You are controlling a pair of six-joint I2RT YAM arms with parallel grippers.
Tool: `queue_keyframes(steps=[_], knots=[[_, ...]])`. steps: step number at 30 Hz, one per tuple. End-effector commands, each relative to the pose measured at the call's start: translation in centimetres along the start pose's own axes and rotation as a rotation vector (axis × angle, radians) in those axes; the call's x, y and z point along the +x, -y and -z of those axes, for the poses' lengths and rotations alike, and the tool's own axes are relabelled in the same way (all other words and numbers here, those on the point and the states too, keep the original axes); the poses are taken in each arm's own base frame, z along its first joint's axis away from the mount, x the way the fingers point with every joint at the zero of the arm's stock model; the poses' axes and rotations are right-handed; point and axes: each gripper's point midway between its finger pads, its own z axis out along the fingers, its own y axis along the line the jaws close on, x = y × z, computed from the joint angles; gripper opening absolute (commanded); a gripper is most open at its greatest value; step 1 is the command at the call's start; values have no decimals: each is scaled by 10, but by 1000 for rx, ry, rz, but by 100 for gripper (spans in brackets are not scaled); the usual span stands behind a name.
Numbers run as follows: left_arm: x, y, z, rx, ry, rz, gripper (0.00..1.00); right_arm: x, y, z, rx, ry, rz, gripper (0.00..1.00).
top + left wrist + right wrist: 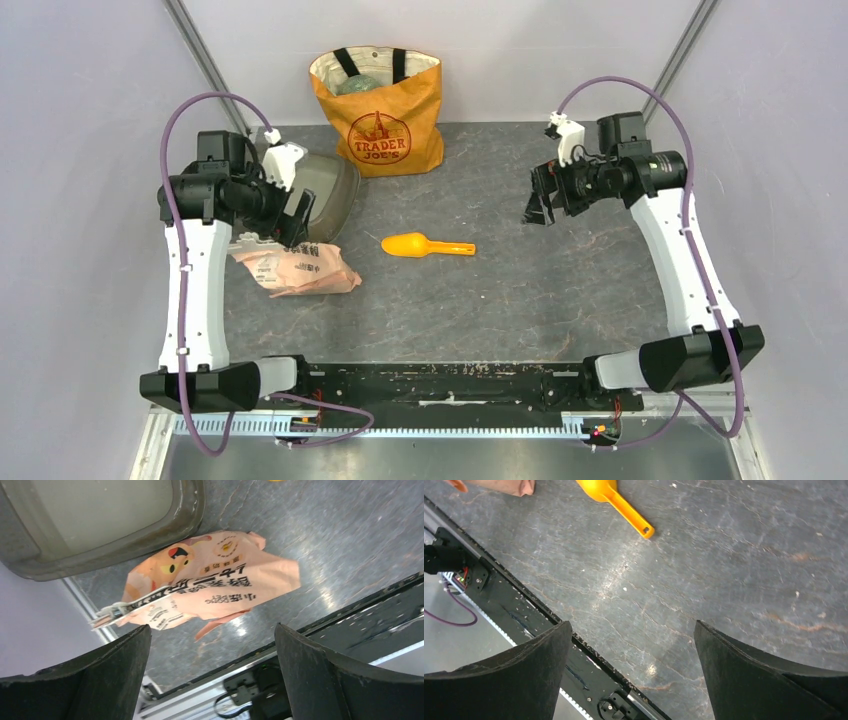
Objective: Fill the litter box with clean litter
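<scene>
The litter box (338, 187), a smoky grey-olive tray, sits at the back left, partly hidden behind my left arm. In the left wrist view its rim (194, 510) fills the top left. The clean litter is out of view. A crinkled pinkish bag (300, 270) lies just in front of the box, and shows as the pink printed bag (215, 580) beyond my fingers. My left gripper (296, 214) (212, 635) hangs open above the bag, holding nothing. My right gripper (540, 198) (631, 630) is open over bare table at the right.
An orange scoop (425, 245) (616, 497) lies in the middle of the table, handle to the right. An orange tote bag (378, 110) stands at the back centre. The black base rail (440, 385) runs along the near edge.
</scene>
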Motion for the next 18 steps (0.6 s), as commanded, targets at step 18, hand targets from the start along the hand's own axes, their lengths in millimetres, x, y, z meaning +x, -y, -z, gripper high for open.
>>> queue_keyframes(steps=[18], knots=[[50, -62, -74, 217, -257, -840, 93, -14, -27, -38, -168, -74, 46, 99]])
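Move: The litter bag's middle lies almost straight below the left hand, some 24 cm down; its tied end is about 12 cm left and 5 cm farther out. The litter box is roughly 17 cm ahead and 2 cm left of the left hand, and the scoop about 28 cm right and 5 cm ahead. From the right hand the scoop lies some 24 cm left and 1 cm ahead, well below. Bring the open left gripper towards the litter bag's tied end: swing left about 5 cm, ease forward some 3 cm, then sink about 7 cm, turning the wrist clockwise roughly 35 degrees and raising its left side so the fingers point more nearly down. Meanwhile carry the open right hand about 4 cm left towards the scoop, sinking slightly, and let it slow. ##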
